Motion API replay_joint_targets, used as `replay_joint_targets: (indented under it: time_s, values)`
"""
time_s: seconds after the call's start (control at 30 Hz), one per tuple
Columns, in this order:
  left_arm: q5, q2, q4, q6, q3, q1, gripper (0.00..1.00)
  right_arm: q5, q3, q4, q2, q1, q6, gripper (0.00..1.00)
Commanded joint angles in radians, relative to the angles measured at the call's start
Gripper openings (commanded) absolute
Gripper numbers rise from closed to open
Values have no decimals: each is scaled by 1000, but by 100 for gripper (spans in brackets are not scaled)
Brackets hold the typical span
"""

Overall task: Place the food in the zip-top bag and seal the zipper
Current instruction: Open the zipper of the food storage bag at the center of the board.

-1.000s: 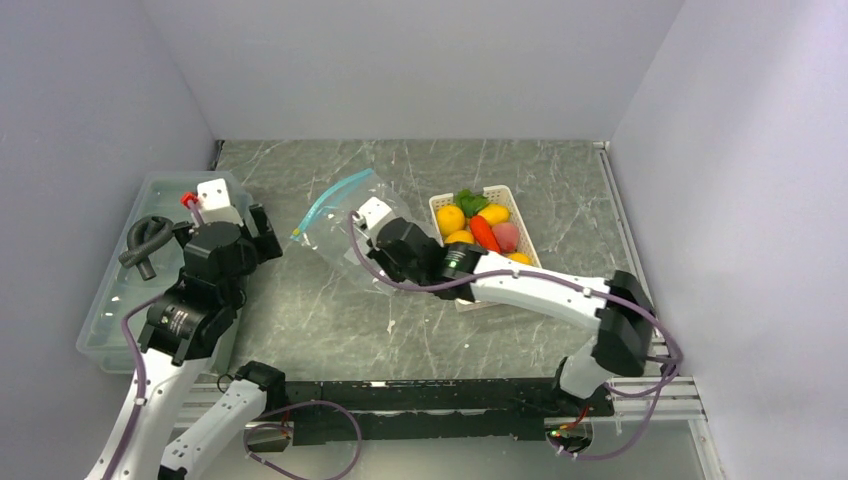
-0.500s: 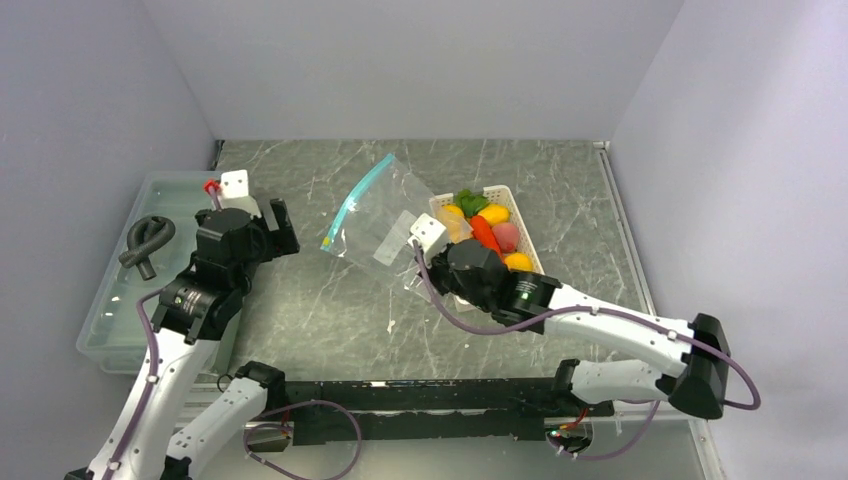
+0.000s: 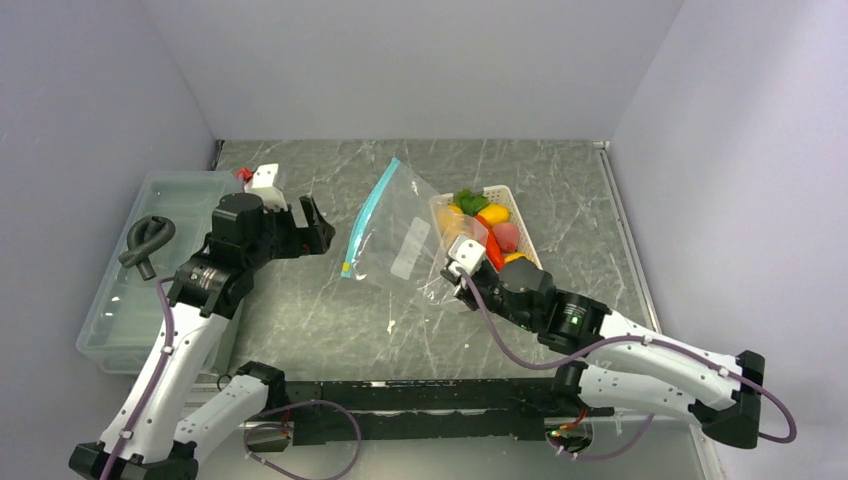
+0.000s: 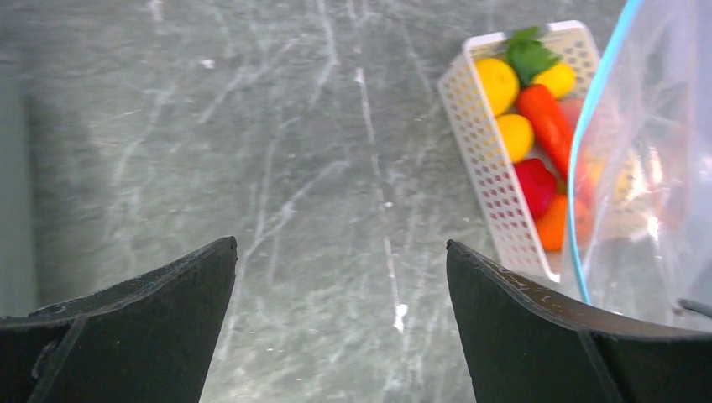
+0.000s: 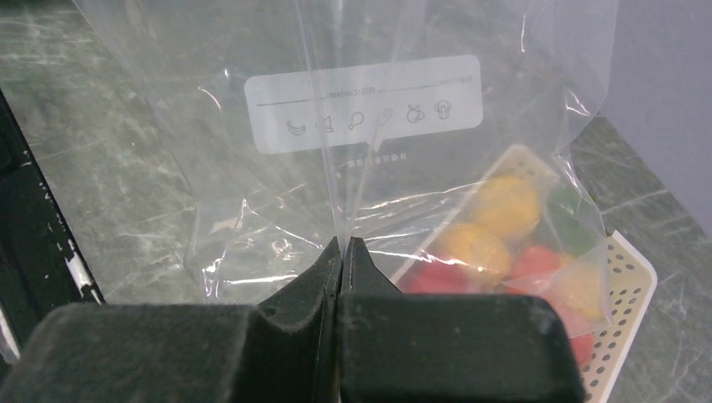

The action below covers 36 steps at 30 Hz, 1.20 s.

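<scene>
My right gripper (image 3: 445, 283) (image 5: 344, 245) is shut on the bottom fold of the clear zip-top bag (image 3: 405, 235) (image 5: 361, 101), which hangs lifted over the table. The teal zipper (image 3: 366, 220) (image 4: 588, 143) runs along its left edge, facing my left gripper (image 3: 322, 230) (image 4: 341, 242). That gripper stands open and empty a short way left of the bag's mouth. The food (image 3: 492, 215) (image 4: 516, 134), yellow and orange fruits, a red piece and a green leaf, lies in the white perforated basket (image 3: 522, 222) (image 4: 483, 159), partly behind the bag. Through the plastic the food (image 5: 483, 243) looks blurred.
A translucent bin (image 3: 115, 310) holding a black hose (image 3: 145, 242) sits at the table's left edge, beside my left arm. Grey walls close in the back and both sides. The basket (image 5: 628, 277) is just behind the held bag.
My right arm drew the bag rightward and nearer, turning its zipper edge upright. My left arm swung right from the bin toward the bag's mouth, its jaws widening slightly.
</scene>
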<state>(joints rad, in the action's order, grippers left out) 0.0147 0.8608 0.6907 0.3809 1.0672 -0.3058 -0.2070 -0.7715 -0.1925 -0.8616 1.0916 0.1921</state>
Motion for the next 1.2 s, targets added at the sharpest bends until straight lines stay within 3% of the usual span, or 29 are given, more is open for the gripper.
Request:
replay_joint_targets:
  time_s: [0.0, 0.33, 0.67, 1.17]
  values:
    - [-239, 11, -69, 84, 50, 14, 99, 49, 20, -35, 84, -2, 32, 0]
    - [-479, 50, -82, 173, 76, 66, 92, 72, 47, -145, 237, -2, 52, 0]
    - [-911, 99, -278, 351, 2, 217, 86, 150, 59, -135, 247, -2, 53, 0]
    - [-1068, 139, -214, 334, -68, 234, 79, 237, 52, -36, 193, -2, 73, 0]
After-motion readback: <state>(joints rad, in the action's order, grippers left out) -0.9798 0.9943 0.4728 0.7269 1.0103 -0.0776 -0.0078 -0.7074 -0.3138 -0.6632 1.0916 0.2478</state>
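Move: The zipper edge of the bag has its middle about 10 cm to the left hand's right, 2 cm ahead and slightly below it. The right gripper, at the bag's bottom, is some 27 cm to the left hand's right and 9 cm nearer the base. From the right hand, the zipper's middle is about 11 cm ahead and 17 cm left, near its own height; the food basket stands roughly 15 cm ahead, 11 cm right and 21 cm below. Still pinching the bag's bottom, the right hand draws it back about 5 cm, first drifting right and then partly returning left, while turning slightly counter-clockwise. The empty left hand reaches some 8 cm right towards the zipper, with a little back and up, rolling and swinging clockwise about 50 degrees in all until its fingers point right at the bag's mouth; they stay mostly open, narrowing slightly. ##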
